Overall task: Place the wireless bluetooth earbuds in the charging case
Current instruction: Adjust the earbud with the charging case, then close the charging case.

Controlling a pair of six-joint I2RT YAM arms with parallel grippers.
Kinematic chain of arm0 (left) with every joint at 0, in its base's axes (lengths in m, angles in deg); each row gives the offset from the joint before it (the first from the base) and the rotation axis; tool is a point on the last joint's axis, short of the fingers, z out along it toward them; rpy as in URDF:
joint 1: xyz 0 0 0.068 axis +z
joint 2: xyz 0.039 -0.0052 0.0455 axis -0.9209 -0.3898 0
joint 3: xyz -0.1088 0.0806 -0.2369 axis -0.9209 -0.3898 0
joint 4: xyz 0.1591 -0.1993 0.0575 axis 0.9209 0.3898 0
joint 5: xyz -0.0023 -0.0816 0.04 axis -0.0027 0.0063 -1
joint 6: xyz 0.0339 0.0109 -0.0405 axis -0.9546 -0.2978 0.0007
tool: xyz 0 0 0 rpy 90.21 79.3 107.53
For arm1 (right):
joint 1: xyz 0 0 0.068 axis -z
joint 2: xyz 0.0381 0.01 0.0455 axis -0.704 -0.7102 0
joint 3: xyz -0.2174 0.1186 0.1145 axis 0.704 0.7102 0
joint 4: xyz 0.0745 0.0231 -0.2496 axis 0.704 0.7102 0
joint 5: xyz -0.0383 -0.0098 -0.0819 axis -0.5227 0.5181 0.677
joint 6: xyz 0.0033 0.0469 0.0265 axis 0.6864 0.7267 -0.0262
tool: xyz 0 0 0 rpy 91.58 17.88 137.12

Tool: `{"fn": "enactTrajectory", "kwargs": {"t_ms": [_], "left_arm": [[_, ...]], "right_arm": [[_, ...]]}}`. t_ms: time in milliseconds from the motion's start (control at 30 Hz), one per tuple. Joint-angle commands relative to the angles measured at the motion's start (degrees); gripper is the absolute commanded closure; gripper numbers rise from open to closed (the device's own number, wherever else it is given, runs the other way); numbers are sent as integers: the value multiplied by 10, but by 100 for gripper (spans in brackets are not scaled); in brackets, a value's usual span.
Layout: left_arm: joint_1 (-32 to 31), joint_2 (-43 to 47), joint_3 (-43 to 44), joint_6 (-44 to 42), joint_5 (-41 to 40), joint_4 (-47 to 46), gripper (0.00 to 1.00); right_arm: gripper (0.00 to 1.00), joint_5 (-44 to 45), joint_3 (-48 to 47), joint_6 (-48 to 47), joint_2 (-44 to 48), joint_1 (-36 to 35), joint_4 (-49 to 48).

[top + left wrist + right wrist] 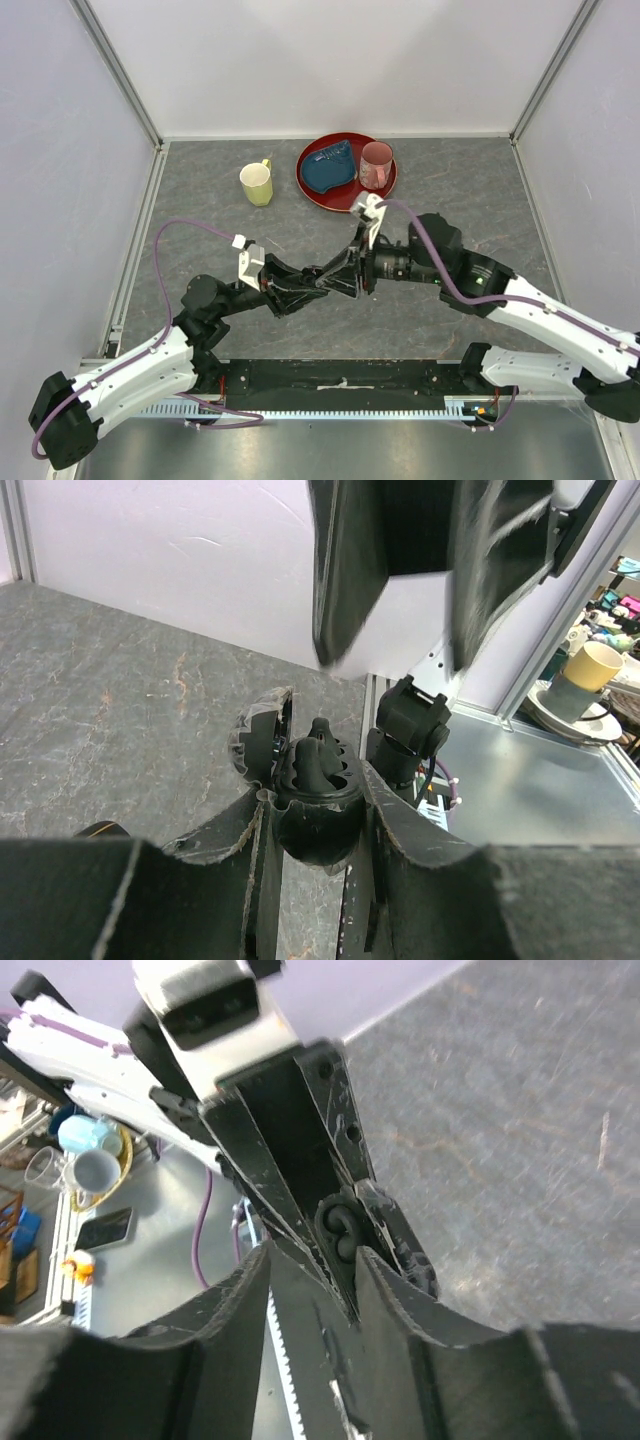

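Note:
A black charging case (316,830) hangs above the table with my left gripper (316,810) shut on its body. Its lid (262,742) is swung open to the left. Two black earbuds stand in the case, their stems pointing up. My right gripper (398,660) hovers just above it, open, fingers (345,580) blurred and holding nothing. In the right wrist view the earbuds lie in the case just ahead of the right gripper (315,1255). From above, both grippers (318,281) (348,268) meet at mid-table.
A yellow mug (257,184) stands at the back. Beside it sits a red plate (312,190) bearing a blue object (330,168) and a pink cup (375,166). White walls close in the left, back and right sides.

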Motion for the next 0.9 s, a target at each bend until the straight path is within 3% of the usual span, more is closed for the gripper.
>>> {"fn": "enactTrajectory", "kwargs": {"t_ms": [0, 233, 533, 867], "left_arm": [[0, 6, 7, -14, -2, -32, 98], [0, 13, 7, -14, -1, -29, 98], [0, 12, 11, -17, 4, -27, 98], [0, 13, 12, -21, 9, -21, 98]], "right_arm": [[47, 42, -4, 6, 61, -1, -78], [32, 150, 11, 18, 87, 0, -66], [25, 333, 7, 77, 59, 0, 22], [21, 291, 1, 104, 6, 1, 36]]}}
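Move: Just off the right fingertips, which are already parting and on their way up, the open charging case with its earbuds lies about 2 cm ahead, 2 cm to the left and 4 cm below. The left hand already pinches that case, its middle some 2 cm to the right of the hand point and 1 cm above. From the right hand the red plate is roughly 36 cm ahead, 5 cm right; the yellow mug some 32 cm ahead, 18 cm left, both far below. Backing away from the earbuds in the case, the right hand rises about 7 cm and drifts right, then swings forward some 7 cm while sinking to slightly below its starting height. Its wrist turns clockwise about 30 degrees, bringing the fingers round from pointing left towards left and forward, and they spread wide, empty. The left hand stays put, keeping its pinch on the case. ##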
